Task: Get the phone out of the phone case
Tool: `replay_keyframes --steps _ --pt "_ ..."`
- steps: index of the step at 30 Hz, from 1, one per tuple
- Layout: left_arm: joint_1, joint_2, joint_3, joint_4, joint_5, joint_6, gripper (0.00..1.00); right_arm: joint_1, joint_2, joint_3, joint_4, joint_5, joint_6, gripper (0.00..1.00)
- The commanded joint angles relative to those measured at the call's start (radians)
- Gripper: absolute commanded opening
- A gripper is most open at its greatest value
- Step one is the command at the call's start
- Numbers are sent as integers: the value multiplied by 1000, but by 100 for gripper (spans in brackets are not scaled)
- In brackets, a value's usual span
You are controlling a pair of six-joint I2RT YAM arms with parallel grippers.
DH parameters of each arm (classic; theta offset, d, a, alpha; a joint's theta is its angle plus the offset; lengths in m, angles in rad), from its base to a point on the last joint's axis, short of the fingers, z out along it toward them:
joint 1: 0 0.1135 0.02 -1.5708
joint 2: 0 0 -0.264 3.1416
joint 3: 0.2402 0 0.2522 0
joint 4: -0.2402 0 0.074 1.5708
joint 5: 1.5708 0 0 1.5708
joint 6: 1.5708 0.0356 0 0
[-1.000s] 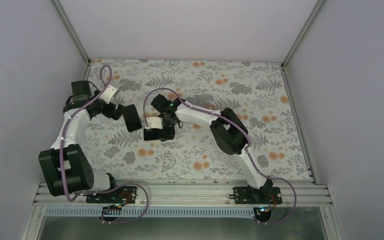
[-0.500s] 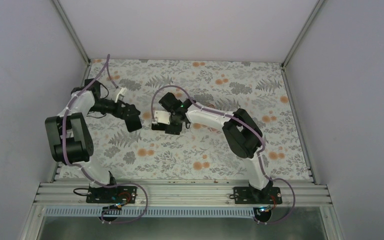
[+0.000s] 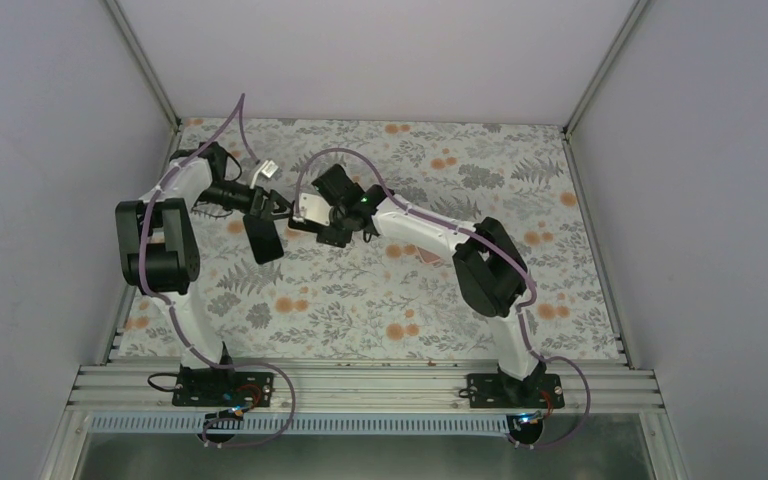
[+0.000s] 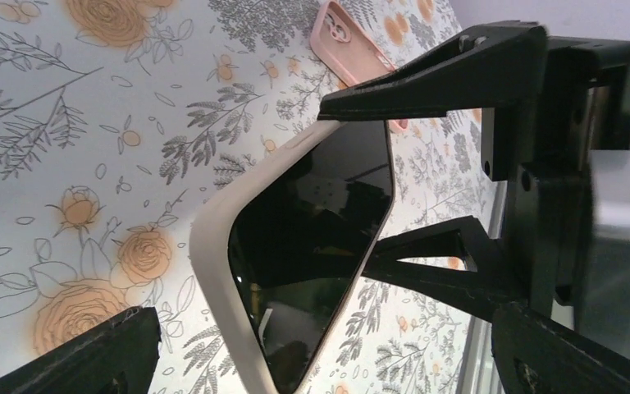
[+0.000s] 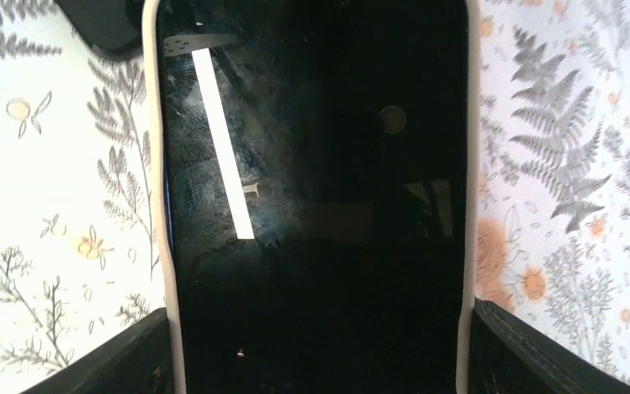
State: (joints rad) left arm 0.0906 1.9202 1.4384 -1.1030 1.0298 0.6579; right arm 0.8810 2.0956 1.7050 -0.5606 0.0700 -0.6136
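Observation:
A black-screened phone (image 5: 312,205) sits in a cream case (image 5: 161,246). My right gripper (image 5: 316,345) is shut on the cased phone's two long edges and holds it above the table. In the left wrist view the cased phone (image 4: 320,230) hangs tilted, its cream rim (image 4: 213,271) towards my left side, with the right gripper's fingers (image 4: 435,82) clamped on it. My left gripper (image 4: 324,345) is open, one finger on each side of the phone's near corner, not touching it. In the top view the left gripper (image 3: 278,207) meets the right gripper (image 3: 297,220) left of the table's centre.
A flat black object (image 3: 263,238) lies on the floral table just in front of the grippers; it also shows in the right wrist view (image 5: 102,25). A pink phone case (image 4: 351,45) lies on the table farther right. The walls stand close on the left and at the back.
My left arm has swung to the right, bringing its open gripper to the phone. My right gripper has lifted the cased phone towards the back wall. The black object has not moved.

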Motion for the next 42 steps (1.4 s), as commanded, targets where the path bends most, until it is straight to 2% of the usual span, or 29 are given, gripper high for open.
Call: replay_keyframes --steps 1,5,7,10,15,19,22,26,29,33,34,37,42 --pt "-5 44 40 -61 71 21 100 -1 -37 52 85 23 38 61" --pt "-16 67 48 -58 100 28 98 0 -28 89 96 34 46 61" --pt "-17 80 59 -60 128 30 94 1 -27 108 96 31 46 61" --pt "-21 110 99 -118 176 79 79 0 -21 134 88 26 49 61" --pt "-22 134 144 -173 222 117 64 1 -25 133 84 17 57 60" --pt "-26 144 156 -191 226 128 43 2 -34 116 96 20 57 60" --pt "-26 147 156 -206 232 144 34 1 -45 103 103 23 55 60" --pt "-26 154 163 -245 251 182 12 2 -53 97 108 33 52 61" --pt "-27 152 166 -253 252 194 9 2 -60 91 100 27 50 70" --pt "-26 134 160 -255 238 209 6 1 -96 84 53 3 39 96" --pt "-26 130 157 -255 238 214 6 -5 -110 84 28 -23 37 99" --pt "-31 108 151 -254 215 243 6 -42 -171 93 -73 -151 42 100" --pt "-60 38 165 -253 97 336 6 -186 -268 115 -330 -560 -25 100"
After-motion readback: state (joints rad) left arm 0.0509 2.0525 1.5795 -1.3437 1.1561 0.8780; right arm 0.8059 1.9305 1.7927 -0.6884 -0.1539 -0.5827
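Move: The cased phone is in the right fingers, gripped by its long edges; its middle lies about 3 cm left, 1 cm ahead and 1 cm below the right hand. From the empty, open left hand, that middle is some 7 cm right, 2 cm back and 4 cm down. The left fingers wait some 7 cm left, 2 cm ahead and 3 cm above the right hand. A bare phone lies on the table 9 cm left, 2 cm back and 13 cm below the left hand. Upward about 5 cm, drifting slightly forward and left, the right hand brings the cased phone's free end to the left gripper and holds it there. The left hand creeps about 2 cm right, rolling some 10 degrees, and closes on that end, one finger on the screen and one behind. Then the right fingers open and let go, retreating up, right and back. ##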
